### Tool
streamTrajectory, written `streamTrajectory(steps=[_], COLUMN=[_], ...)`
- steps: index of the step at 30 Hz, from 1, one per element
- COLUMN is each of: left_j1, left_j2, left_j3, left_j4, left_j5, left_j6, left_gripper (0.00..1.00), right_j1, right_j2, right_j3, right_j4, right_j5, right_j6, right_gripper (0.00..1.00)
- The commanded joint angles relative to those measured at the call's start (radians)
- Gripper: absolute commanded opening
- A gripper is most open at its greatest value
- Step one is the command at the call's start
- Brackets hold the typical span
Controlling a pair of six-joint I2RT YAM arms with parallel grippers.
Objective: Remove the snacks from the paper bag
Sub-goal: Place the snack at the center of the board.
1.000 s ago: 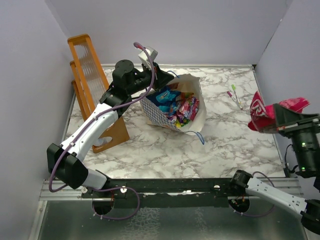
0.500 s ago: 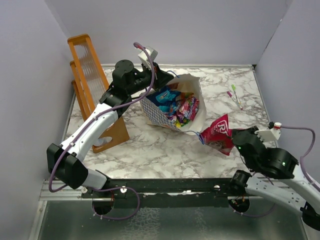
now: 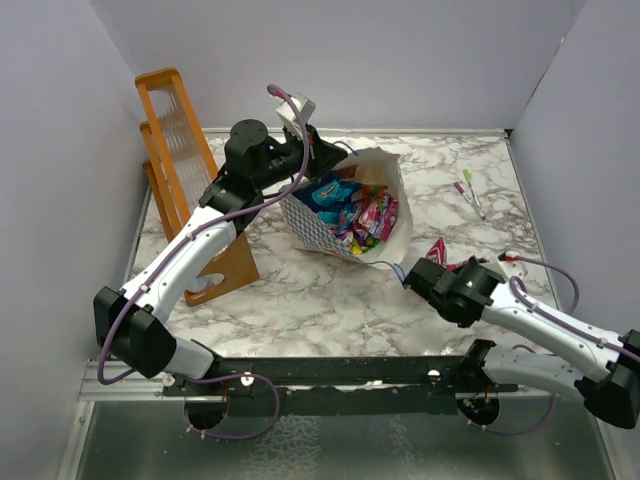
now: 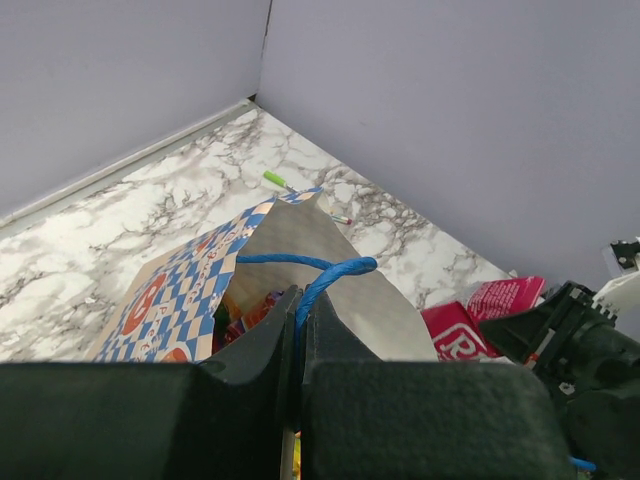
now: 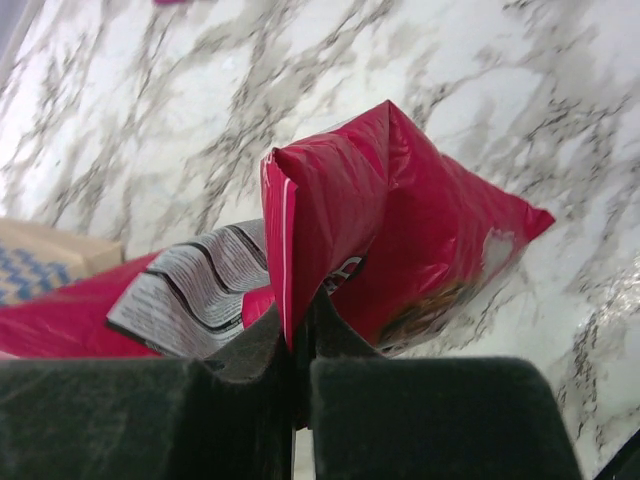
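The blue-and-white checkered paper bag (image 3: 318,228) lies tilted on the marble, its mouth open, with several shiny snacks (image 3: 355,212) inside. My left gripper (image 3: 322,152) is shut on the bag's blue cord handle (image 4: 318,272) and holds the rim up; the checkered wall (image 4: 185,290) shows in the left wrist view. My right gripper (image 3: 424,274) hangs low over the table just right of the bag, shut on an edge of the pink-red pouch (image 5: 400,235). From above, only a corner of that pouch (image 3: 437,250) shows past the arm.
An orange wooden rack (image 3: 180,140) stands at the left behind my left arm. Two markers (image 3: 468,192) lie at the back right. The bag's other blue handle (image 3: 398,270) trails on the marble near my right gripper. Walls close in the table's back and sides.
My right arm has swung from high at the far right down and left with the pink-red pouch, which is now low beside the bag. The left arm and the bag have not moved.
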State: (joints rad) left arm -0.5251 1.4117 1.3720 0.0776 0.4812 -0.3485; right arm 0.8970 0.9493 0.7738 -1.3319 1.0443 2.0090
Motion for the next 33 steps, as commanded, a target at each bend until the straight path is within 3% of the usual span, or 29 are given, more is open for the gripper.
streamTrajectory(steps=[1, 5, 7, 11, 14, 17, 20, 22, 24, 26, 33], left_j1=[-0.003, -0.012, -0.021, -0.035, -0.036, -0.038, -0.040, -0.041, -0.040, -0.042, -0.044], left_j2=[-0.040, -0.051, -0.062, -0.094, -0.103, -0.101, -0.100, -0.101, -0.103, -0.108, -0.113], left_j3=[0.000, -0.025, -0.049, -0.099, -0.121, -0.132, -0.141, -0.145, -0.147, -0.152, -0.161], left_j4=[0.056, 0.161, 0.206, 0.278, 0.308, 0.324, 0.341, 0.345, 0.349, 0.357, 0.367], left_j5=[0.068, 0.181, 0.213, 0.222, 0.221, 0.225, 0.230, 0.230, 0.233, 0.234, 0.233], left_j6=[-0.005, -0.062, -0.081, -0.086, -0.085, -0.081, -0.081, -0.081, -0.082, -0.081, -0.075], left_gripper=[0.00, 0.00, 0.00, 0.00, 0.00, 0.00, 0.00, 0.00, 0.00, 0.00, 0.00], right_j1=[-0.103, -0.246, -0.305, -0.432, -0.568, -0.697, -0.831, -0.896, -0.920, -0.926, -0.927], right_j2=[0.091, 0.146, 0.142, 0.081, 0.057, 0.069, 0.096, 0.133, 0.170, 0.180, 0.024], right_j3=[0.034, 0.063, 0.054, -0.046, -0.119, -0.136, -0.133, -0.091, -0.023, 0.024, 0.098], right_j4=[-0.070, 0.062, 0.233, 0.705, 0.885, 0.921, 1.011, 0.998, 0.936, 0.910, 0.840], right_j5=[0.086, 0.101, 0.084, -0.076, -0.244, -0.315, -0.460, -0.569, -0.618, -0.660, -0.818], right_j6=[0.142, -0.094, -0.314, -0.804, -0.946, -1.001, -1.183, -1.266, -1.295, -1.340, -1.463], right_gripper=[0.04, 0.12, 0.13, 0.16, 0.23, 0.26, 0.37, 0.54, 0.80, 0.97, 0.99])
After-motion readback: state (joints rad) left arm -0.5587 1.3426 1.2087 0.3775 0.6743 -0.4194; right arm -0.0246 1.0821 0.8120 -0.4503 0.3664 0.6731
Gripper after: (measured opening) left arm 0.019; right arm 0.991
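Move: The right gripper keeps the red snack pinched by its upper edge; the bare table spot to lay it on is about 4 cm ahead, 4 cm right and 13 cm below. From that hand the paper bag stands roughly 10 cm ahead and 22 cm left, the pens about 22 cm ahead and 5 cm right. From the left gripper, shut on the bag's blue handle, the bag's middle is some 4 cm back, 4 cm right and 25 cm below, and that table spot 10 cm back, 31 cm right. Carry the red snack forward and right with the right gripper, about 10 cm each way and sinking some 4 cm, to lay it down with its body trailing towards the base. Open the fingers wide there, then ease up, left and a little farther forward. Keep the left gripper shut on the blue handle and draw it back about 5 cm, turning slightly clockwise. ##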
